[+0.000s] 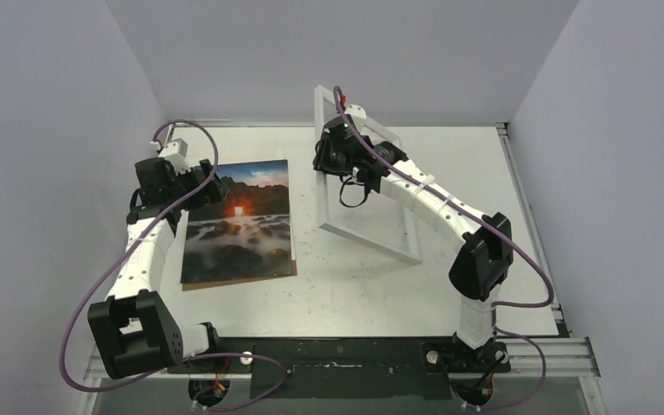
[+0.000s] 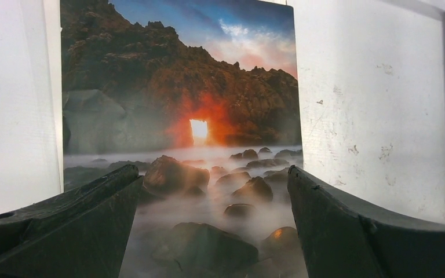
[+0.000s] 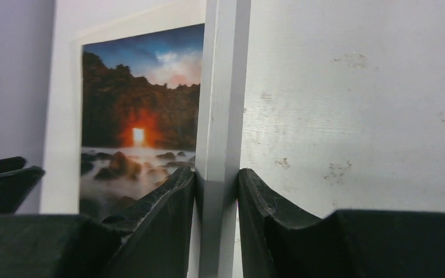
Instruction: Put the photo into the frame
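The photo [image 1: 240, 223], a sunset landscape print, lies flat on the left half of the table. My left gripper [image 1: 216, 191] hovers open over its upper left part. In the left wrist view its fingers spread wide at either side of the photo [image 2: 208, 116], and the left gripper [image 2: 211, 171] holds nothing. The white frame [image 1: 372, 238] stands tilted, its lower edge on the table and its upper part raised. My right gripper [image 1: 323, 164] is shut on the frame's left bar. The right wrist view shows the right gripper [image 3: 216, 176] pinching the frame's bar [image 3: 223, 104], with the photo [image 3: 139, 116] beyond.
A thin brown board [image 1: 225, 283] shows under the photo's near edge. White walls enclose the table on three sides. A metal rail [image 1: 519, 194] runs along the right edge. Purple cables loop around both arms.
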You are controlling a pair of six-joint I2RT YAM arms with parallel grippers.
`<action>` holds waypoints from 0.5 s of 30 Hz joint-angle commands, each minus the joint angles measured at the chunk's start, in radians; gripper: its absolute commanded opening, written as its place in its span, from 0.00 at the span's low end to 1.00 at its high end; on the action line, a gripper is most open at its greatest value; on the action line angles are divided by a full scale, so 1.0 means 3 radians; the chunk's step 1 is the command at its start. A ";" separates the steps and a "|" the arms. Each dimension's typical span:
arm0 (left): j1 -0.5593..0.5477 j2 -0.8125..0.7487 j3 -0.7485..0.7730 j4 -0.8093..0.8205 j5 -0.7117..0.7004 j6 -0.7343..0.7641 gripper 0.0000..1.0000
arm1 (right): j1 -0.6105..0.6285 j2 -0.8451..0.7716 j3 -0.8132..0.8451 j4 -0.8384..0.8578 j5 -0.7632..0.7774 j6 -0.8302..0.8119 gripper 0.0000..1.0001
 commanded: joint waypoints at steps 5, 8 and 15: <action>0.0011 -0.0252 -0.0004 0.0057 0.0117 -0.0099 0.96 | -0.0172 -0.0436 0.0261 0.0580 -0.0825 0.0494 0.08; 0.0000 -0.0271 -0.0020 0.0061 0.0114 -0.0105 0.96 | -0.0281 -0.0502 0.0152 0.0852 -0.1123 0.0696 0.08; -0.0021 -0.0260 -0.0008 0.0075 0.0110 -0.0164 0.96 | -0.0551 -0.0693 -0.0467 0.1939 -0.1846 0.1350 0.07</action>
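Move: Across the table, the photo lies some 26 cm to the right hand's left, about 2 cm back and 22 cm below; a brown backing strip sticks out at its near edge, roughly 22 cm back from that hand and 25 cm left. The held frame slants down rightward, its middle about 12 cm right of the right hand, level fore and aft, 10 cm lower. For the left hand, the photo is 17 cm below, 4 cm right and level fore and aft. Lifting the frame by its already pinched left rail, the right hand rises about 8 cm, straying only slightly left and partly back again. As it climbs it rolls some 30 degrees, its left side coming up, to swing the frame towards standing on edge; the fingers keep their grip. ##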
